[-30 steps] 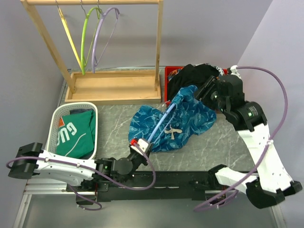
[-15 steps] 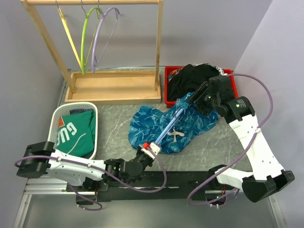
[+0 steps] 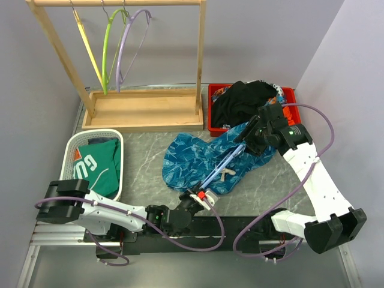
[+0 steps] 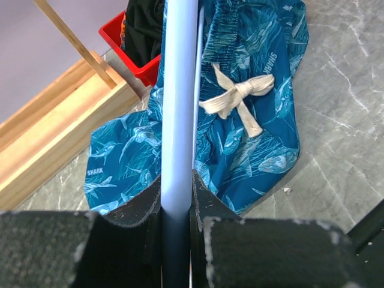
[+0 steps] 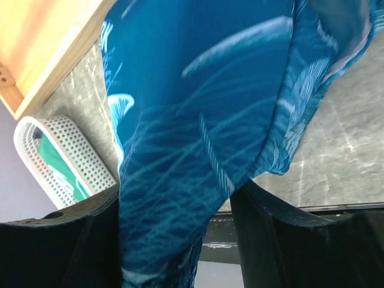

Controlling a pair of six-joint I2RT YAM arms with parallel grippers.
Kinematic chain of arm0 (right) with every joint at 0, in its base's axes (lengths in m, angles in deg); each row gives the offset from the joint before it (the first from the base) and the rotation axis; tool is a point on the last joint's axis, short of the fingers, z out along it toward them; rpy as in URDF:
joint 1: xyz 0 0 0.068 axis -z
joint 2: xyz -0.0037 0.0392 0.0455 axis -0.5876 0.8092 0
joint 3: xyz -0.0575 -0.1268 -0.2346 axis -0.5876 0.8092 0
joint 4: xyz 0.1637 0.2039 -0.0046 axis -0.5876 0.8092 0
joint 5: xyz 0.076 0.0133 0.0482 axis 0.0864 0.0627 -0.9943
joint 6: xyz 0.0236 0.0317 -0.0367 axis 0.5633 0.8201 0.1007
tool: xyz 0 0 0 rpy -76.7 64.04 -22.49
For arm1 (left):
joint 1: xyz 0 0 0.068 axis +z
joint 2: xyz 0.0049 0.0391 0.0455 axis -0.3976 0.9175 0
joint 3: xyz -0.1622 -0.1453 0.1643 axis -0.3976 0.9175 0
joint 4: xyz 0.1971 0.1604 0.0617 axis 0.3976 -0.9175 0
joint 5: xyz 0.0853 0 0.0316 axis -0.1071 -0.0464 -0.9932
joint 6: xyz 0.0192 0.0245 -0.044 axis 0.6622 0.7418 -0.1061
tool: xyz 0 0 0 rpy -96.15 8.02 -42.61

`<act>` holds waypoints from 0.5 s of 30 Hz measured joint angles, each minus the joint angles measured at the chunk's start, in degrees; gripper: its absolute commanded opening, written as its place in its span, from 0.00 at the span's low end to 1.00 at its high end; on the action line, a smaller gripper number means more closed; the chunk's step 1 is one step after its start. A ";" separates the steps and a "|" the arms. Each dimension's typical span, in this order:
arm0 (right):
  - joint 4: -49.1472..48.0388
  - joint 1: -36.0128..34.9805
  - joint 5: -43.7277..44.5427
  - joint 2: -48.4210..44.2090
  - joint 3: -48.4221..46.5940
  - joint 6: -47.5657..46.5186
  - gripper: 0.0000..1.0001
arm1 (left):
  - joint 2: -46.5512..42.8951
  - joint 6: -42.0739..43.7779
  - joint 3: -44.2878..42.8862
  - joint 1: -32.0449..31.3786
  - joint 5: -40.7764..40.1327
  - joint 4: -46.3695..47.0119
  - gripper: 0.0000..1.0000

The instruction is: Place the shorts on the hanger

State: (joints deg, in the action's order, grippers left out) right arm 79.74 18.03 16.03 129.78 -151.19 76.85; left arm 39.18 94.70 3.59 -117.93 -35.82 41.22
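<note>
The blue patterned shorts [image 3: 195, 159] lie spread on the grey table, white drawstring [image 3: 228, 174] up. The light-blue hanger [image 3: 223, 166] runs slantwise through them. My left gripper [image 3: 200, 197] is shut on the hanger's near end; in the left wrist view the hanger bar [image 4: 179, 108] rises from between my fingers over the shorts [image 4: 252, 138]. My right gripper [image 3: 251, 134] is open around the shorts' far right part and closing; in the right wrist view the fabric [image 5: 198, 150] hangs between my fingers. The hanger's hook is hidden.
A wooden rack [image 3: 138, 108] at the back holds lime-green [image 3: 108, 48] and lavender [image 3: 129, 42] hangers. A red bin [image 3: 219, 99] with a black garment [image 3: 243, 99] stands behind the shorts. A white basket [image 3: 72, 150] with a green shirt [image 3: 96, 168] sits at the left.
My left gripper slid right and nearer with the hanger's end. My right gripper came down and left over the shorts.
</note>
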 measured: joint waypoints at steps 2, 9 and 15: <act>0.04 0.76 0.22 0.02 0.24 -0.57 0.59 | 0.24 0.94 0.00 -0.02 -0.11 0.44 0.01; -1.66 2.10 -0.17 0.31 1.84 -1.81 0.14 | 0.42 1.79 -0.11 -0.13 0.35 -0.31 0.07; -3.74 2.40 -2.36 1.53 2.71 -0.26 0.00 | 1.31 0.83 -1.64 -0.63 0.52 -2.86 0.56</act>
State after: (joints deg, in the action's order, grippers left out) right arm 76.01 20.43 13.67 131.31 -148.48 76.59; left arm 40.49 95.53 1.96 -118.56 -35.30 38.36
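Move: The edge of the shorts' waist, with the hanger's far end running into it, lies between the right hand's parted fingers, about 1 cm ahead and 1 cm below. From that hand the white drawstring bow is some 12 cm back, 7 cm left and 13 cm below, and the red bin about 11 cm ahead, 5 cm right and 14 cm below. The left hand, gripping the hanger's near end, has that edge about 16 cm ahead, 16 cm right and roughly level. The right hand eases some 1.5 cm down and about 1 cm forward at the waist edge, its fingers closing from well open to nearly shut, so that they pinch the shorts over the hanger's far end, with hardly any turn of the wrist. The left hand stays almost in place, holding the hanger's near end steady while the other closes, and only at the very end do its fingers begin to spread and loosen their grip. ##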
